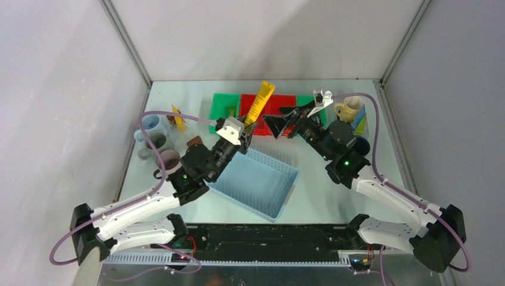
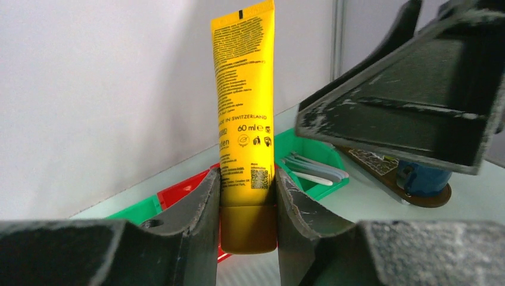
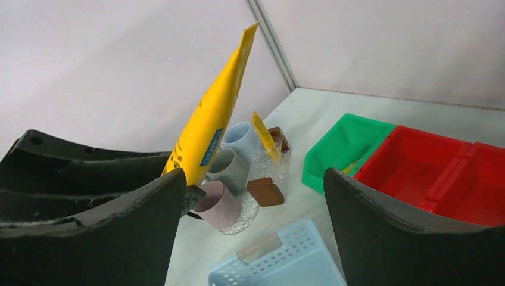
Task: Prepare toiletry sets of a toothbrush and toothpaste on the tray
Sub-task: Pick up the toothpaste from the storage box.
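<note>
My left gripper [image 1: 245, 132] [image 2: 247, 179] is shut on a yellow toothpaste tube [image 1: 262, 100] [image 2: 244, 107] near its cap end, holding it upright above the bins. My right gripper [image 1: 286, 119] [image 3: 256, 179] stands open right beside it; the tube [image 3: 211, 122] rises just past its left finger, not between the jaws. Pale toothbrushes [image 2: 315, 170] lie in a green bin [image 2: 324, 156]. The dark brown tray [image 2: 381, 164] carries a dark blue mug [image 2: 424, 179]. A cream mug [image 1: 348, 108] stands at the back right.
Green and red bins [image 1: 280, 106] line the back. A light blue perforated basket [image 1: 259, 179] sits in the middle. At the left, pale blue [image 3: 241, 138], grey [image 3: 228, 168] and pink [image 3: 219, 205] mugs stand on a clear textured dish with a small yellow tube [image 3: 263, 132].
</note>
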Robot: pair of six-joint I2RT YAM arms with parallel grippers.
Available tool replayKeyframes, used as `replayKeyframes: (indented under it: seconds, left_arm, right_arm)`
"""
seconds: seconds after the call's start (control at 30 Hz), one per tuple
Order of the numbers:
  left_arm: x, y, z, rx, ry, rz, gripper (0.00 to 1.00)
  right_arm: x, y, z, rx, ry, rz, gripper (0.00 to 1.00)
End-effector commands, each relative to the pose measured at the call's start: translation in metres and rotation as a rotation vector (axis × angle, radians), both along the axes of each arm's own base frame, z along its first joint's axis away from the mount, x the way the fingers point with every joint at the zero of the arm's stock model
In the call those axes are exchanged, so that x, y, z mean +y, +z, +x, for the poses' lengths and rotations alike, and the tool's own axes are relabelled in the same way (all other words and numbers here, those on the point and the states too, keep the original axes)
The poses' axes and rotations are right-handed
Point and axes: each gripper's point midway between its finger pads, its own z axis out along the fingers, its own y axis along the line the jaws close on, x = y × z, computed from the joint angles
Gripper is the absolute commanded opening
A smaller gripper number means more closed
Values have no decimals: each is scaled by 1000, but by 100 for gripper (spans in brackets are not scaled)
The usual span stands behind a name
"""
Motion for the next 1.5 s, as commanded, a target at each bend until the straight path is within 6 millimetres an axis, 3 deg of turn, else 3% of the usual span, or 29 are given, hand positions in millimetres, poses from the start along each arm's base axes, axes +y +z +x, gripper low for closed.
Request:
replayKeyframes:
  seconds: [0.0,0.4,0.7,0.8,0.87,1.0,1.13,1.2,1.33,1.47]
  left_arm:
    - [-3,19,-5,-84,15,-25,0]
    - [-24,16,-20,-102,-33,-6,0]
    - [-19,17,-18,-117,18,-24,0]
    - [-21,16,-18,-122,16,-23,1]
    - [-22,14,-19,-119,11,-21,5]
    - [-20,12,-22,-97,-1,-28,23]
    - [-13,7,-27,-64,-19,-10,51]
    - [-11,4,-31,-42,-36,22,60]
    - [-2,6,-39,20,-58,73,74]
    - [7,16,-42,93,-50,62,80]
  right_arm:
    - [8,41,-8,-78,54,97,87]
    - [25,39,-15,-71,152,120,82]
    - [38,27,-23,-24,240,111,63]
    - [39,26,-24,-25,248,105,51]
    - [39,28,-26,-41,256,101,45]
    - [37,27,-27,-70,249,70,30]
    - [32,22,-26,-111,232,4,20]
    - [29,16,-25,-128,223,-43,15]
    - [20,4,-19,-176,177,-156,12]
    - [13,-10,-13,-214,134,-268,12]
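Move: The left hand still grips the upright toothpaste by its cap end, the tube's middle about 5 cm above its hand point. The right hand's open fingers wait some 7 cm to its right and 3 cm higher. From the right hand, the tube's middle lies about 7 cm to the left, level fore and aft, 2 cm up. The blue basket sits roughly 30 cm beneath the left hand; the red boxes stand some 27 cm ahead of the left hand, 6 cm to its right and equally low. Left hand carries toothpaste 3 cm rightward; right hand, reaching about 4 cm leftward, pinches it; left opens, withdrawing. ##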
